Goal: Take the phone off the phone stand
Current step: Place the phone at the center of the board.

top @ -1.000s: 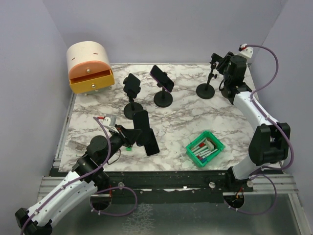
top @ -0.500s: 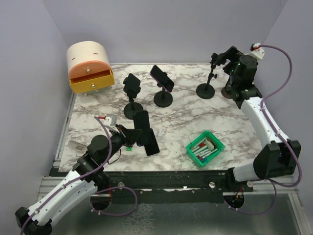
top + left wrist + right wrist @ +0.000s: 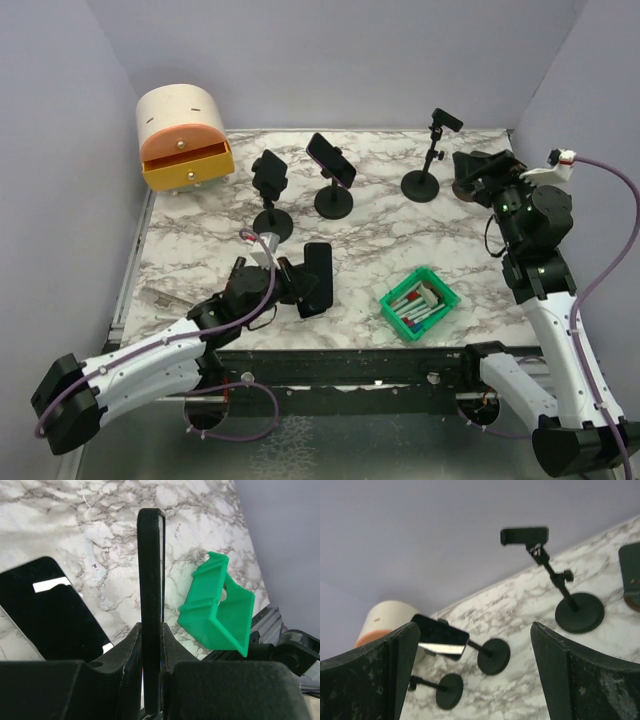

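Note:
My left gripper (image 3: 292, 281) (image 3: 151, 645) is shut on a black phone (image 3: 318, 272) (image 3: 151, 565), held edge-up just above the marble table near its front edge. A second phone (image 3: 50, 615) lies flat on the table beside it. Another phone (image 3: 331, 158) (image 3: 440, 636) sits clamped on the middle phone stand (image 3: 333, 201) (image 3: 494, 656). The left stand (image 3: 272, 222) also carries a dark phone (image 3: 270, 172). The right stand (image 3: 421, 184) (image 3: 579, 612) has an empty clamp (image 3: 446, 120). My right gripper (image 3: 478, 170) (image 3: 475, 675) is open with nothing in it, near that stand.
A green bin (image 3: 420, 304) (image 3: 217, 605) of markers sits at the front right. A cream and orange drawer box (image 3: 183, 135) (image 3: 382, 622) stands at the back left. A further dark stand base (image 3: 631, 575) lies by my right gripper. Purple walls close in the table.
My right gripper has opened and drawn back from the right stand toward the near right. My left arm has swung right with the phone and turned it more upright.

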Tool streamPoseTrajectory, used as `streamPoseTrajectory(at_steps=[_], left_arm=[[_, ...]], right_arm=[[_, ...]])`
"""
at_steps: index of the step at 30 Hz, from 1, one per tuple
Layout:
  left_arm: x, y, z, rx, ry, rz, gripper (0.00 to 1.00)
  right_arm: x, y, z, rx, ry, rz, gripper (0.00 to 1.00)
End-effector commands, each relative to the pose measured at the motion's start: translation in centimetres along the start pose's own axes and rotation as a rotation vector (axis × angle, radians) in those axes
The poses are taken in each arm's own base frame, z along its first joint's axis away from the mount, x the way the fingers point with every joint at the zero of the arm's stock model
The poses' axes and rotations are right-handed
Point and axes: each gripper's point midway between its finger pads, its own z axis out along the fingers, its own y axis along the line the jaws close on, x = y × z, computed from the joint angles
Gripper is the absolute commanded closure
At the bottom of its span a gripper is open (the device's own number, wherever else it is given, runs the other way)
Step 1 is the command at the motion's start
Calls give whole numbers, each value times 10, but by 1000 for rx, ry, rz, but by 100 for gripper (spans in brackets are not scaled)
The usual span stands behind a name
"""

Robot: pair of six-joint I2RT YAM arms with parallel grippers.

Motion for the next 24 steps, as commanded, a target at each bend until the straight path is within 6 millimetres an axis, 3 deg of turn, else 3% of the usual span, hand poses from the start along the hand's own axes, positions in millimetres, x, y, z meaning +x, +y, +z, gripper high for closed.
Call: streamPoseTrajectory(at_steps=[1, 4, 8, 16, 24], left_arm=[[-20, -29, 23, -6, -112, -141, 100], [-13, -28, 36, -44, -145, -216, 100], [-10, -20, 53, -102, -190, -262, 100], [13, -19, 90, -133, -158, -331, 100], [30, -5, 104, -197, -149, -431, 100]], right_arm=[[71, -12, -27, -21, 271, 78, 4], [85, -19, -47, -24, 303, 90, 4], [88, -19, -66, -30, 316, 86, 5], [97, -20, -72, -43, 334, 75, 5], [101, -23, -75, -34, 341, 64, 5]])
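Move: The open board where the left hand's held phone is headed lies about 7 cm ahead of that hand, 12 cm to its right and 14 cm below. The phone already lying flat is some 6 cm ahead, 2 cm right and 14 cm down, with the green marker about 12 cm to the left of it. The green tray stands roughly 32 cm right and 3 cm ahead. From the right hand, that open spot is about 34 cm left, 7 cm back and 37 cm below. Lowering the held phone by about 7 cm, the left hand carries it equally far to the right, then also some 4 cm forward, towards the open board beside the lying phone. Its fingers keep their pinch on the phone's edge while the wrist tips down and swings counter-clockwise, some 15 degrees each. The empty, open right hand sinks about 9 cm and draws back and left, away from the emptied stand. ##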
